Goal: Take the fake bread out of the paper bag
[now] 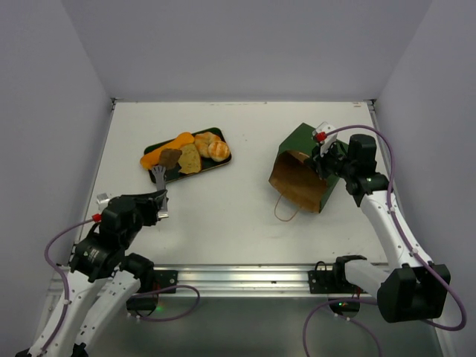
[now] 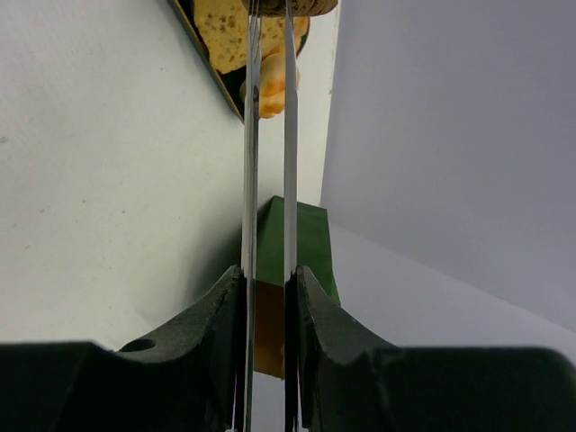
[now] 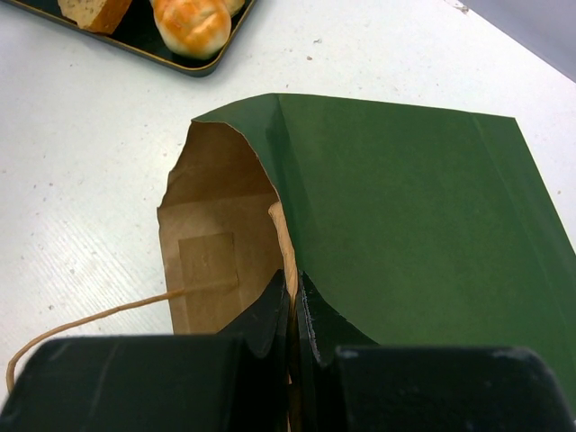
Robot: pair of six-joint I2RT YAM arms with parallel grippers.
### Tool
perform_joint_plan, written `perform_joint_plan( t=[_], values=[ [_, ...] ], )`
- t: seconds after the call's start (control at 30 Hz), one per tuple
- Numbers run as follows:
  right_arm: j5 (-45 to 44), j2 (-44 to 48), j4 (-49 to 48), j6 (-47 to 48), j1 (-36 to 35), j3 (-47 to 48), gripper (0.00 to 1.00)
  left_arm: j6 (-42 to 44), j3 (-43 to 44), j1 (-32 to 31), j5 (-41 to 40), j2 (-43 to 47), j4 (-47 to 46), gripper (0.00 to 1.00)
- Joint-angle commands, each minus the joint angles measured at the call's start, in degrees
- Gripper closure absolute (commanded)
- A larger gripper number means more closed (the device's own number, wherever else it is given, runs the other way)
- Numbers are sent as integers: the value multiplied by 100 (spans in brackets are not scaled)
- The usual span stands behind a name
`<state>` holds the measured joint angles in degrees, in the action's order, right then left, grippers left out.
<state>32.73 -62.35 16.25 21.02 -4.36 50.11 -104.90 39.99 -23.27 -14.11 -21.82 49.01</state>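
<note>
The fake bread lies on a dark green tray (image 1: 224, 158): orange loaf (image 1: 165, 151), dark brown chunk (image 1: 170, 157), tan slice (image 1: 190, 159), round rolls (image 1: 212, 146). My left gripper (image 1: 158, 201) is shut on thin metal tongs (image 1: 158, 176). The tongs' tips reach the dark brown chunk (image 2: 301, 5) at the tray's near edge. The paper bag (image 1: 305, 167) lies on its side, mouth toward the front left. My right gripper (image 3: 295, 288) is shut on the mouth's upper edge. The brown inside (image 3: 216, 225) shows no bread.
The bag's twine handle (image 1: 285, 212) loops onto the table in front of the mouth. White walls close the table at the back and both sides. The bag also shows far off in the left wrist view (image 2: 310, 238).
</note>
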Motion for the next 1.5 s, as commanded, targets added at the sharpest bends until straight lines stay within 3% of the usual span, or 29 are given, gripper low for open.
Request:
perform_joint_plan(
  t=[0.0,0.67,1.07,1.47],
  values=[
    [155,126,-201,-62,23,-45,100,-311,-184,33,-329,-94,-252,100],
    [181,82,-184,-62,23,-45,100,-628,-650,33,-549,213,-173,100],
    [181,82,-166,-54,32,-54,100,-751,-879,33,-514,249,-234,93],
    [207,74,-166,-45,23,-54,100,-777,-975,33,-487,249,-349,75]
  ],
)
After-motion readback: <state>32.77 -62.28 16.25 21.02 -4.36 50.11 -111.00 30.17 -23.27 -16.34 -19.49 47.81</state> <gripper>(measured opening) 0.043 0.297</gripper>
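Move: The tongs in the left gripper still hold the brown bread about 17 cm ahead, 2 cm right and 9 cm below. Its place, the near-left corner of the tray, is some 19 cm ahead, straight on, and 19 cm down. From this gripper, the orange loaf lies 26 cm ahead and 1 cm left, the bread slice 24 cm ahead and 6 cm right, both 17 cm down. From the right gripper, that corner is about 5 cm ahead, 50 cm left and 18 cm down. Lower the left gripper about 6 cm, almost straight down, easing off near the end, to bring the brown bread down towards the tray's near-left corner. Let the tong tips dip and swing slightly left, some 5 degrees each, and keep the fingers' hold so the tongs stay closed on the bread. ##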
